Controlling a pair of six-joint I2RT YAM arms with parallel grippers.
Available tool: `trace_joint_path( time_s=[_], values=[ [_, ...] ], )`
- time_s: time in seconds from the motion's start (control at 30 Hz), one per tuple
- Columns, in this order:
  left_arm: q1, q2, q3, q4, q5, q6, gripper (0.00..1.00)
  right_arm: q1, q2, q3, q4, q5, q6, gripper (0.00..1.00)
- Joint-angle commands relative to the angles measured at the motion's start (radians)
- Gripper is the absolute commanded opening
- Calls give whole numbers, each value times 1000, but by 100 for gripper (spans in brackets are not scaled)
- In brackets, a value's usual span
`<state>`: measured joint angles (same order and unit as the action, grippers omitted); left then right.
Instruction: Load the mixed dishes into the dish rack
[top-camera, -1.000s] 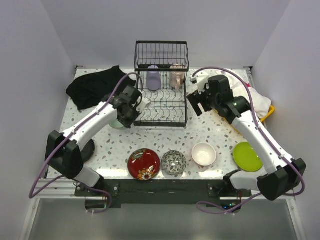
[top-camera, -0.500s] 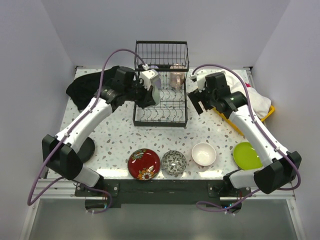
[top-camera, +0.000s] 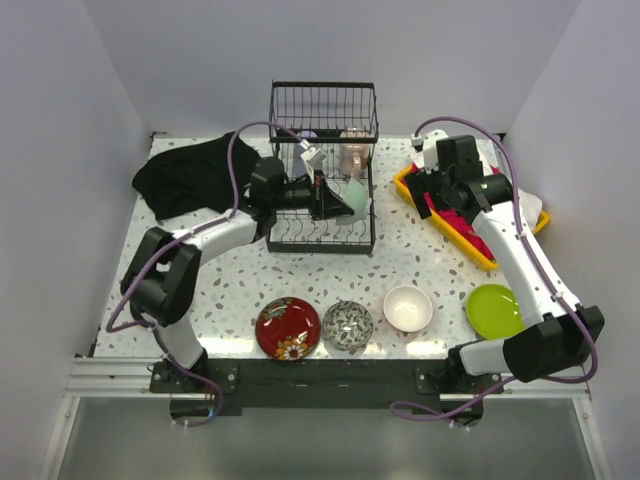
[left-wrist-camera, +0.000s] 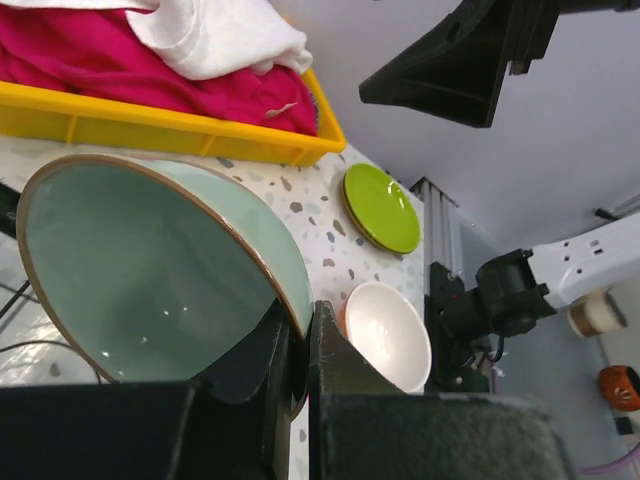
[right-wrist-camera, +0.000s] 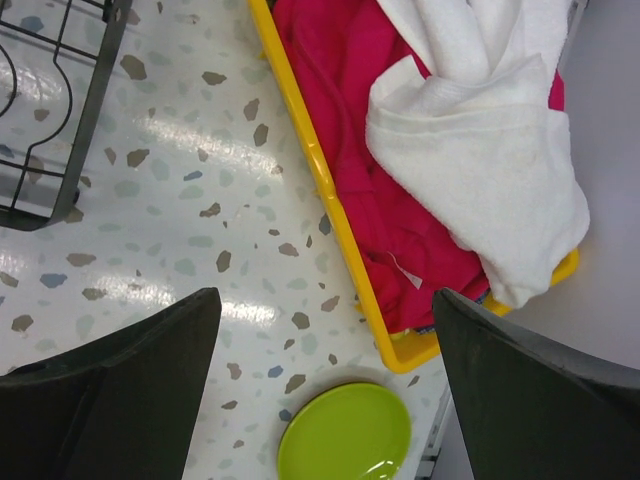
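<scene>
My left gripper (top-camera: 334, 197) is shut on the rim of a pale green bowl (top-camera: 354, 199), which it holds tilted on edge over the right side of the black dish rack's (top-camera: 322, 236) lower grid. In the left wrist view the fingers (left-wrist-camera: 335, 370) pinch the bowl (left-wrist-camera: 150, 270) at its brown rim. A pinkish mug (top-camera: 352, 152) and a partly hidden lavender mug (top-camera: 304, 140) sit at the back of the lower grid. My right gripper (top-camera: 432, 188) hangs open and empty (right-wrist-camera: 328, 300) over the edge of the yellow tray.
Along the front edge sit a red floral bowl (top-camera: 288, 327), a black-white bowl (top-camera: 347, 325), a white bowl (top-camera: 408, 308) and a lime green plate (top-camera: 495, 312). The yellow tray (top-camera: 482, 256) of cloths lies at right, a black cloth (top-camera: 190, 172) at back left.
The left arm carried the pale green bowl from left of the rack up and rightward over the lower grid. The right arm drew back right, over the yellow tray.
</scene>
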<state>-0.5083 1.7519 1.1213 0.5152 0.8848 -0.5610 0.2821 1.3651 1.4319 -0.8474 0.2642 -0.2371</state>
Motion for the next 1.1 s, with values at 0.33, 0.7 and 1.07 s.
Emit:
trace_joint_path(
  time_s=[0.33, 0.7, 1.07],
  values=[
    [-16, 244, 106, 453, -110, -362, 0, -17, -8, -8, -24, 12, -11, 91],
    [-21, 305, 37, 565, -190, -511, 0, -34, -9, -30, -27, 13, -13, 91],
    [-41, 385, -6, 651, -219, -602, 0, -37, 14, -11, -33, 1, -13, 91]
  ],
)
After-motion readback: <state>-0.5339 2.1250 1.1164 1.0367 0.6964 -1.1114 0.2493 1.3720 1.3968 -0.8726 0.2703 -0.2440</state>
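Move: The left gripper holds the green bowl by its rim above the dish rack. The free spot at the front right of the lower tier lies about 4 cm ahead, 6 cm to the right and some 15 cm below. Beyond it stand the pink mug, roughly 18 cm ahead and 4 cm right of the gripper, and the purple cup, 18 cm ahead and 8 cm left. From the right gripper, that spot is about 16 cm left and 2 cm ahead, well below. Lower the left gripper about 7 cm into the rack's front right corner, keeping its pinch on the green bowl's rim. Carry it some 5 cm forward and 3 cm right on the way, then finish straight down. Meanwhile roll the wrist 25 degrees or so, forward side dipping. Let the open, empty right gripper sink about 2 cm. ##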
